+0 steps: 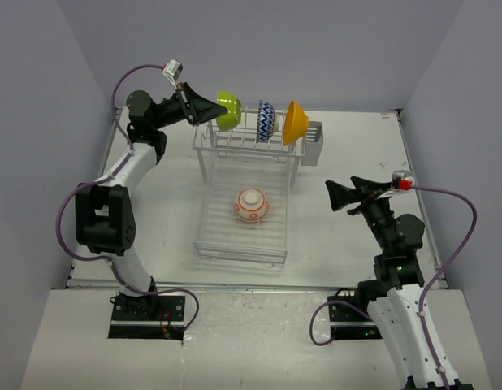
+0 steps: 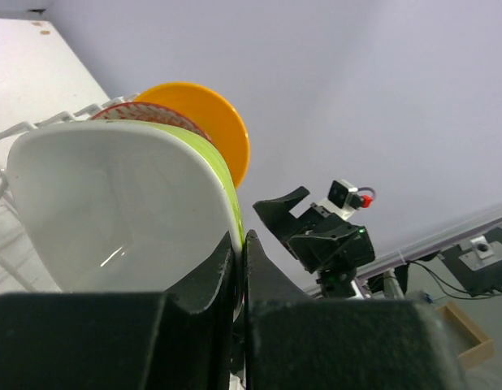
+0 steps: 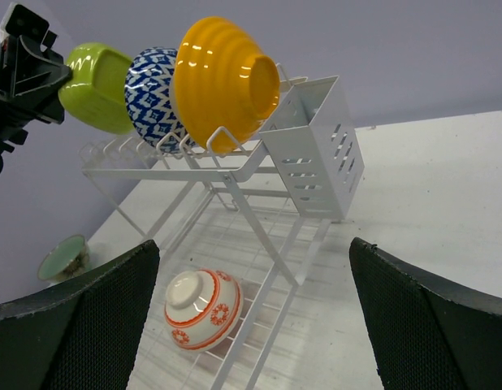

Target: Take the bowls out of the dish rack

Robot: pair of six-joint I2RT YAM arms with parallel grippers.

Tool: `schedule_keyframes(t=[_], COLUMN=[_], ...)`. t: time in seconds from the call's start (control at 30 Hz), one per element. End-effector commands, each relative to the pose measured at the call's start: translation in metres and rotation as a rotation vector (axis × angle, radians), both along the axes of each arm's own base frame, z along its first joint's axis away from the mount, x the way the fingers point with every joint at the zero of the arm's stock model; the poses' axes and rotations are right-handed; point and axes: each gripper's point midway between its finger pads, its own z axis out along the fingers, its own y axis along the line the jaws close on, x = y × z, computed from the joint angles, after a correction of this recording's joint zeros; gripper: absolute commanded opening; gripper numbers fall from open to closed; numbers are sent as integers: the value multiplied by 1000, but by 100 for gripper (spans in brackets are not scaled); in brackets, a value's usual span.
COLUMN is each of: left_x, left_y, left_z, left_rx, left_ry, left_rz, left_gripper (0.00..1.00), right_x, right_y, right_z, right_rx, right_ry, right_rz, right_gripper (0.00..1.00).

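Note:
The white wire dish rack [image 1: 209, 159] stands mid-table. On its upper tier a blue-and-white zigzag bowl [image 1: 266, 122] and an orange-yellow bowl [image 1: 296, 122] stand on edge. My left gripper [image 1: 205, 109] is shut on the rim of the lime green bowl [image 1: 228, 110] at the tier's left end; its white inside [image 2: 113, 203] fills the left wrist view. A white bowl with orange-red pattern [image 1: 252, 205] lies upside down on the lower tray. A mint green bowl [image 3: 62, 258] sits on the table left of the rack. My right gripper [image 1: 340, 196] is open and empty, right of the rack.
The grey cutlery holder [image 1: 313, 143] hangs on the rack's right end, near the orange-yellow bowl. Purple walls close in the table at the back and both sides. The right arm [image 2: 326, 237] shows beyond the bowls in the left wrist view.

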Motion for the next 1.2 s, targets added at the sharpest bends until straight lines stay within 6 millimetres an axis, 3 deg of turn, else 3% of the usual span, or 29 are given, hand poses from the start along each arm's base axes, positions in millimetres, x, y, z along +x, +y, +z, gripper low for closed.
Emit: schedule_keyframes(t=[0.0, 0.23, 0.33, 0.63, 0.67, 0.7, 0.77, 0.8, 0.83, 0.87, 0.9, 0.93, 1.03, 1.17], left_x=[-18, -34, -39, -40, -36, -27, -12, 1, 23, 28, 25, 36, 39, 31], left_y=[2, 9, 28, 136, 142, 151, 170, 182, 207, 217, 227, 247, 277, 297], left_z=[27, 48, 67, 84, 79, 68, 65, 27, 34, 19, -10, -23, -76, -118], left_rx=[-88, -187, -200, -79, -38, -23, 123, 182, 370, 451, 535, 642, 864, 1034], left_ry=[-89, -188, -228, -341, -369, -272, -349, -93, -218, -147, -5, 15, 168, 277], left_rz=[-59, -116, -78, 256, 292, 327, 452, 515, 683, 743, 781, 864, 967, 1060], left_gripper=[0, 0, 0, 0, 0, 0, 0, 0, 0, 0, 0, 0, 0, 0], right_x=[-2, 0, -1, -2, -2, -3, -3, -4, -4, -4, -5, -5, -5, -4], right_y=[5, 6, 6, 11, 11, 11, 12, 12, 13, 13, 13, 13, 14, 15], right_z=[12, 10, 10, 8, 8, 9, 8, 9, 9, 9, 9, 9, 10, 8], right_rx=[-7, -6, -9, -4, -4, -5, -2, -2, -3, -3, -3, -3, -1, -2], right_ry=[-44, -37, -40, -33, -34, -36, -35, -37, -37, -37, -37, -37, -41, -35], right_rz=[26, 30, 32, 53, 54, 54, 56, 59, 62, 62, 65, 65, 68, 71], right_gripper=[99, 99, 99, 99, 99, 99, 99, 99, 99, 99, 99, 99, 99, 99])
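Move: The left hand has the green bowl by its rim, clear of the rack. The mint bowl stands on the table where the unloading goes: about 36 cm to this hand's left, 5 cm back and some 33 cm below. Still racked are the blue bowl, roughly 13 cm right, 3 cm ahead and 8 cm lower, and the yellow bowl, 9 cm beyond it to the right. From the right hand the mint bowl is some 67 cm left, 12 cm ahead and 26 cm down. Keeping its pinch on the green bowl's rim, the left hand lifts it a little higher and sweeps some 25 cm left, away from the rack towards the mint bowl's side of the table. Near the end it pushes about 6 cm forward while dropping back roughly 8 cm from its peak, the wrist swinging counter-clockwise and rolling left side up, so fingers that pointed right end pointing forward and slightly down. ##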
